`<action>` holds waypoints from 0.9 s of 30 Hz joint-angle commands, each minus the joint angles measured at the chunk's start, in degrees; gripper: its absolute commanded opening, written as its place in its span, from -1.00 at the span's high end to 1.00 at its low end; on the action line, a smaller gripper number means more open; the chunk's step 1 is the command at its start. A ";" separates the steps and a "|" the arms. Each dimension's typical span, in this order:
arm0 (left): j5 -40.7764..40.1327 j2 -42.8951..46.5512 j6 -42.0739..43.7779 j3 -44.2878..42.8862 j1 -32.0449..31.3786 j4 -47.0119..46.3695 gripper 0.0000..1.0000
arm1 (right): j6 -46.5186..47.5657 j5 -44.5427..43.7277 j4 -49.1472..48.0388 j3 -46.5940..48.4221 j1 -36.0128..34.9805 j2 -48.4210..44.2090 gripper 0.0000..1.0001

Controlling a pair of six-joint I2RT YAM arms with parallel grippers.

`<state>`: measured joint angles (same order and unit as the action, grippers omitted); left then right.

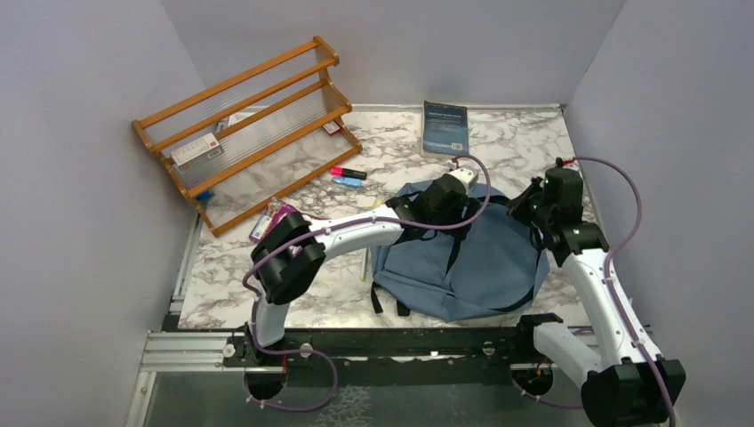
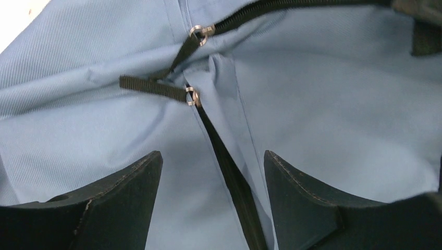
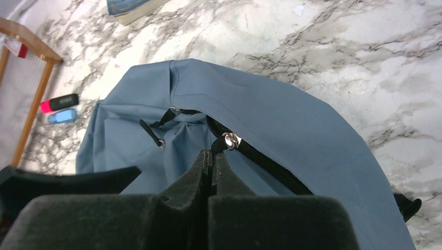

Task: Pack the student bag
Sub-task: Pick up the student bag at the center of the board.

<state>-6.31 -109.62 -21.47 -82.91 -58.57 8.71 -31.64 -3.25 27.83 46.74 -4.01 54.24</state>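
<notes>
The student bag [image 1: 480,258] lies flat on the marble table, dusty blue with a black zipper. My right gripper [image 3: 212,153] is shut on the black pull tab of a silver zipper slider [image 3: 231,140] at the bag's far edge. In the top view the right gripper [image 1: 525,212] sits at the bag's upper right. My left gripper [image 2: 212,156] hovers open just over the fabric with the zipper line [image 2: 229,177] running between its fingers. Two more black pull tabs [image 2: 156,87] lie ahead of it. From above, the left gripper [image 1: 425,209] is over the bag's top left.
A dark blue-grey book [image 1: 445,127] lies at the back of the table. A wooden rack [image 1: 249,129] stands at the back left. A pink marker [image 1: 347,172] and a blue one [image 1: 348,181] lie beside it. A pencil [image 1: 364,262] lies left of the bag.
</notes>
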 commanded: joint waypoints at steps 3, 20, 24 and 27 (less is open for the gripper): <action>-1.14 -4.05 -1.53 -5.11 -0.15 -0.57 -0.39 | -2.01 5.05 2.21 -0.51 0.23 -3.77 0.99; 2.52 -7.07 0.88 -9.28 1.07 1.71 0.95 | -2.63 -2.84 9.45 2.66 0.21 -7.53 0.99; 4.11 -6.12 2.77 -15.85 1.35 6.82 1.00 | -1.80 -5.15 11.68 4.28 0.23 -9.01 0.98; 4.85 -3.09 2.89 -18.32 1.35 8.89 1.00 | -1.76 -5.31 13.14 5.86 0.23 -9.37 0.99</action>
<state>-3.42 -116.55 -20.27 -95.96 -57.80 15.97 -33.56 -5.65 38.02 48.97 -4.01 46.39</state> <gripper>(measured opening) 0.006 0.014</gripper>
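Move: The left hand hovers open over the student bag. The cloth fold beside the inner zipper lies about 3 cm below it, 1 cm ahead and 2 cm to its right. The inner zipper pull is 3 cm ahead of this hand and 4 cm lower, with the rim pull 5 cm ahead, 1 cm right and 3 cm down. From the right hand, which already holds another zipper pull, the fold is about 9 cm left, 2 cm back and 7 cm below. Down about 3 cm onto the bag, easing slightly right and forward, the left hand shuts its fingers and pinches the cloth fold just nearer than the inner zipper pull, then rises some 4 cm with the fold. Meanwhile the right hand, still gripping its zipper pull, draws back about 3.5 cm and finally lifts a little, ending slightly to the right. ##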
